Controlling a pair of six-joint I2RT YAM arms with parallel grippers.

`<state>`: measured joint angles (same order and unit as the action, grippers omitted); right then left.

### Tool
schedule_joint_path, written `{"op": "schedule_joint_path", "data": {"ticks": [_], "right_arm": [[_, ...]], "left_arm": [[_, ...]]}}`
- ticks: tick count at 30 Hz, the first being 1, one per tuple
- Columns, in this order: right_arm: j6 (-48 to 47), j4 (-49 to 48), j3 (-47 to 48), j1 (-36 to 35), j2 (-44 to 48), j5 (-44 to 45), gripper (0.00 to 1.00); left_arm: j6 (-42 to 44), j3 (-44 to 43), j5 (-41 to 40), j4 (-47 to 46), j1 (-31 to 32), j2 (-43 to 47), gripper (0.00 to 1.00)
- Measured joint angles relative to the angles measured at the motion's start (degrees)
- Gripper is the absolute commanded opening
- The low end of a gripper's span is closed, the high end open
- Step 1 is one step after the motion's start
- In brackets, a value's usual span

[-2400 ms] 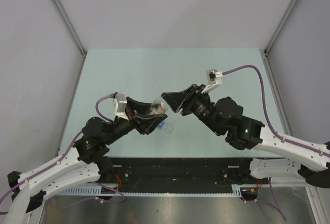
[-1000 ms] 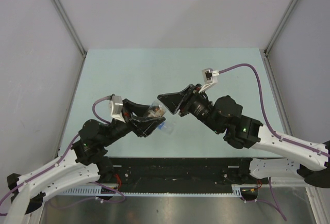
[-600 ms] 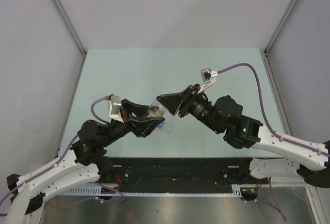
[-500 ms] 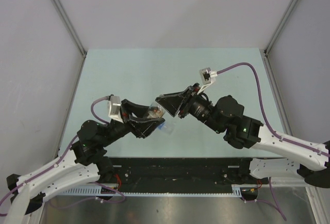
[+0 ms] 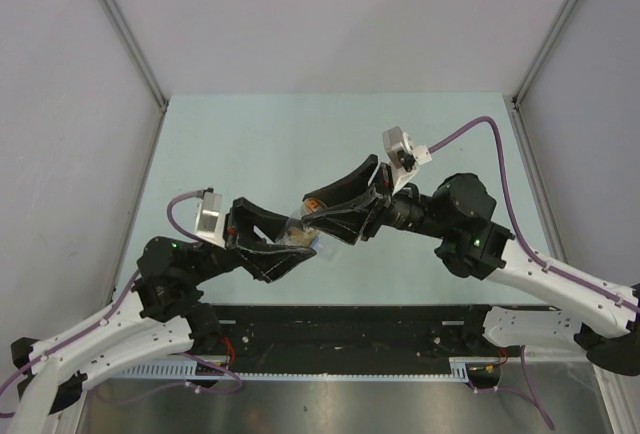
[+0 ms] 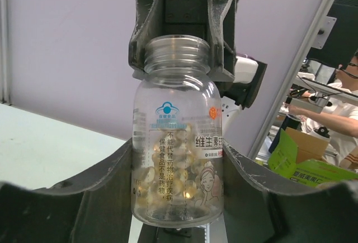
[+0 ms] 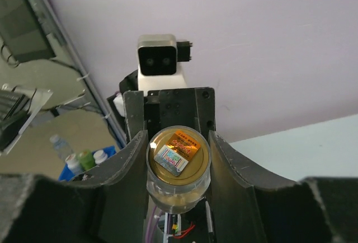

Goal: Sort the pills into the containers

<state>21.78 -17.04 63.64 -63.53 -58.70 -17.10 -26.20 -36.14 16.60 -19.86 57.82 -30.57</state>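
Observation:
One clear stubby jar [image 5: 298, 226] hangs above the table between both grippers, lying nearly level. My left gripper [image 5: 303, 238] is shut on its body [image 6: 176, 159], and orange-tan pills [image 6: 180, 173] fill the lower part behind a printed label. My right gripper [image 5: 316, 220] comes in from the right. Its fingers [image 6: 221, 30] press on the threaded neck from both sides. In the right wrist view, the right gripper [image 7: 178, 142] brackets the jar's gold-sealed mouth [image 7: 178, 152], which carries a sticker. No cap is on the neck.
The pale green table [image 5: 250, 144] is walled by grey panels on three sides. The left wrist's white camera block [image 7: 164, 58] faces the right wrist camera. A black rail [image 5: 330, 329] runs along the near edge between the arm bases.
The left arm has shifted and risen a little with the jar. The right gripper has turned, followed it and narrowed its jaws onto the jar's neck.

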Motion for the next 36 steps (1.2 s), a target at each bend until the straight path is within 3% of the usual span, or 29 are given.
{"op": "schedule_joint_path", "data": {"ticks": [8,20,22,24,27,31,36], "right_arm": [[1.07,-6.69,-0.24,6.32,-2.03,-18.80,0.00],[6.88,-21.75,-0.87,11.50,-6.23,-34.95,0.00],[8.09,-23.87,-0.94,11.91,-6.80,-36.09,0.26],[9.14,-25.49,-0.94,12.17,-7.30,-36.76,0.59],[11.13,-26.34,-0.96,12.33,-7.30,-37.31,0.78],[12.31,-26.69,-0.96,12.35,-5.33,-36.79,0.88],[10.88,-22.49,-0.94,12.33,-1.44,-29.07,0.88]], "left_arm": [[-1.29,0.00,3.50,-1.01,0.09,-0.35,0.00],[-2.34,0.00,6.43,-3.26,0.20,-1.68,0.00],[-2.36,0.00,6.54,-3.45,0.20,-1.68,0.00],[-2.36,0.00,6.58,-3.65,0.20,-1.66,0.00],[-2.34,0.04,6.54,-3.26,0.15,-1.60,0.00],[-2.34,0.04,6.32,-3.13,0.11,-1.25,0.00],[-2.34,0.04,6.01,-3.13,0.00,-0.90,0.00]]}}
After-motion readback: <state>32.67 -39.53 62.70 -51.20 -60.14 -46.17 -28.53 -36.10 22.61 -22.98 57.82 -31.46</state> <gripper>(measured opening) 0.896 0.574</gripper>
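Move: The right fingers already grip the bottle's lid, right at the hand point. The left hand holds the pill bottle by its body, the lid some 5 cm to its right, 2 cm ahead and 3 cm above. On the table lies the blue-capped container, roughly 9 cm ahead of the right hand, 3 cm to its left and some 43 cm below. Both hands ease back about 3 cm, the right twisting the lid, then opening and leaving up and right. ##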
